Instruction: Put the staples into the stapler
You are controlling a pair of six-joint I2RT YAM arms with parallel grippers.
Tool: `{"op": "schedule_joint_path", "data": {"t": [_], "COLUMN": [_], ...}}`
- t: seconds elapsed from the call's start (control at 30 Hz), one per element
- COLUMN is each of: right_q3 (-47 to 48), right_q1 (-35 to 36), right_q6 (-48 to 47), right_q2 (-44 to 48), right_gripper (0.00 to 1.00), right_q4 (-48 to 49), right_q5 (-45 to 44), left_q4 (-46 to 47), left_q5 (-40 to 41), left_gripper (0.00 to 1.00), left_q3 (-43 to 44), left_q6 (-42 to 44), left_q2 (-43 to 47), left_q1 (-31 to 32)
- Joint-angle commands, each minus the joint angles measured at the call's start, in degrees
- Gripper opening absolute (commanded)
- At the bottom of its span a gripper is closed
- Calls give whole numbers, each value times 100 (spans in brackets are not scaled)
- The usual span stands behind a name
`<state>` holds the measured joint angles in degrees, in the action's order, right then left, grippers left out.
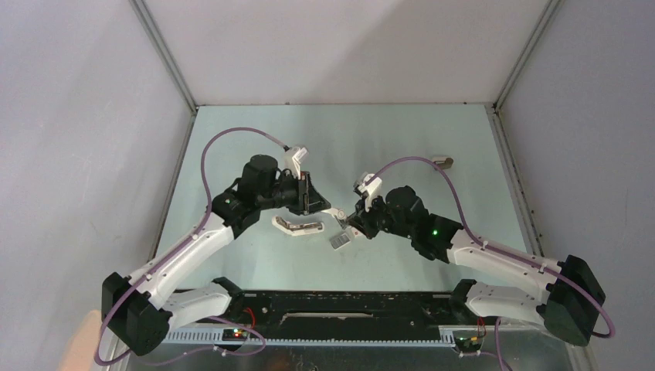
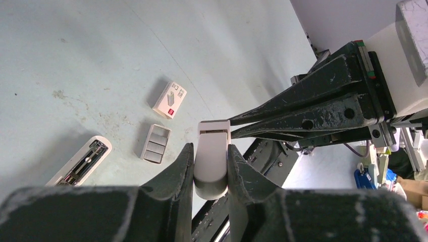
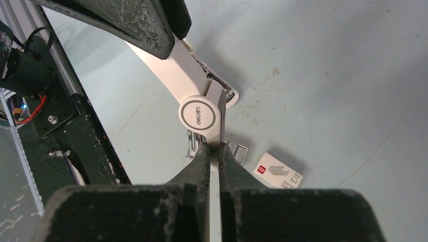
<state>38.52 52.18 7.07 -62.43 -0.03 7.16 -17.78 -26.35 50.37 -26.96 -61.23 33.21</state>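
Observation:
The white stapler (image 1: 300, 225) is hinged open at mid-table. My left gripper (image 2: 209, 148) is shut on the end of a separate white hinged tool, held in the air. The open stapler lies on the table. My right gripper (image 3: 212, 146) is shut on a thin white part just below the held tool's round hinge (image 3: 199, 116). The staples (image 2: 155, 143), a small grey ribbed tray, lie on the table beside their white printed box (image 2: 169, 100). In the right wrist view the staples (image 3: 237, 150) are half hidden behind my fingers. In the top view the left gripper (image 1: 309, 202) and right gripper (image 1: 345, 222) face each other across the held tool.
The staple box (image 3: 277, 171) lies below the right gripper. A small beige object (image 1: 442, 161) sits at the back right. Metal frame posts (image 1: 166, 58) edge the table, and a black rail (image 1: 340, 305) runs along the near edge.

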Motion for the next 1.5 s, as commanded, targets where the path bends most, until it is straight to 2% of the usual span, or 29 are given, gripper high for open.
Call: {"op": "schedule_joint_path", "data": {"t": [0.0,0.13,0.2,0.3,0.57,0.7,0.87,1.1,1.37,1.47], "right_q3": [188,208,208,208,202,208,213,368,219,68], "right_q1": [-214,-697,-935,-1247,-2417,-2857,-3276,-3533,-3817,-3958], "right_q6": [444,1030,1292,1521,2487,2926,3409,3818,3783,3697], "right_q2": [-110,-225,-280,-394,-1007,-1572,-2449,-3666,-4097,-4117], "right_gripper": [0,0,0,0,0,0,0,0,0,5], "right_q4": [-511,-498,-506,-566,-534,-74,1146,2084,2300,2336], "right_q5": [318,601,793,949,1361,1605,2153,2608,2815,2817], "left_q4": [326,126,18,-201,-748,-1066,-1335,-1149,-1057,-1016], "left_q5": [600,1101,1380,1801,2559,3126,3706,4130,4084,4043], "left_gripper": [20,50,61,71,88,92,95,98,98,98], "left_q3": [246,262,257,277,343,377,307,-123,-306,-342], "left_q6": [173,292,357,446,725,998,1539,1857,1852,1836], "left_q2": [203,479,615,831,1437,1754,2209,2738,2738,2772], "left_q1": [-210,-214,-219,-219,-223,-219,-227,-233,-279,-310]}}
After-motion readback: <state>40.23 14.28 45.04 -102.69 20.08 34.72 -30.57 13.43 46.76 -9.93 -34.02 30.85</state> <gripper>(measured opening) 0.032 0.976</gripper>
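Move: Between the two hands hangs the held stapler, its middle some 2 cm to the left hand's right and 3 cm below it. The opened stapler on the table is about 5 cm ahead, 6 cm left and 20 cm below that hand. From the right hand, which grips the other end, the bare spot ahead is some 13 cm forward, 8 cm right and 15 cm down; the staple box is 5 cm ahead and 5 cm right, the staple tray 2 cm ahead and straight in line, both 15 cm below. Letting go of the stapler's upper end, the left fingers spread wide as that hand draws some 15 cm left, past the opened stapler, rising about 7 cm before sinking 3, and swings counter-clockwise to point mostly forward. The right hand keeps its pinch and carries the stapler down some 14 cm, about as far forward and a little right, to beyond the staple box, rolling roughly 60 degrees about its fingers' line. ##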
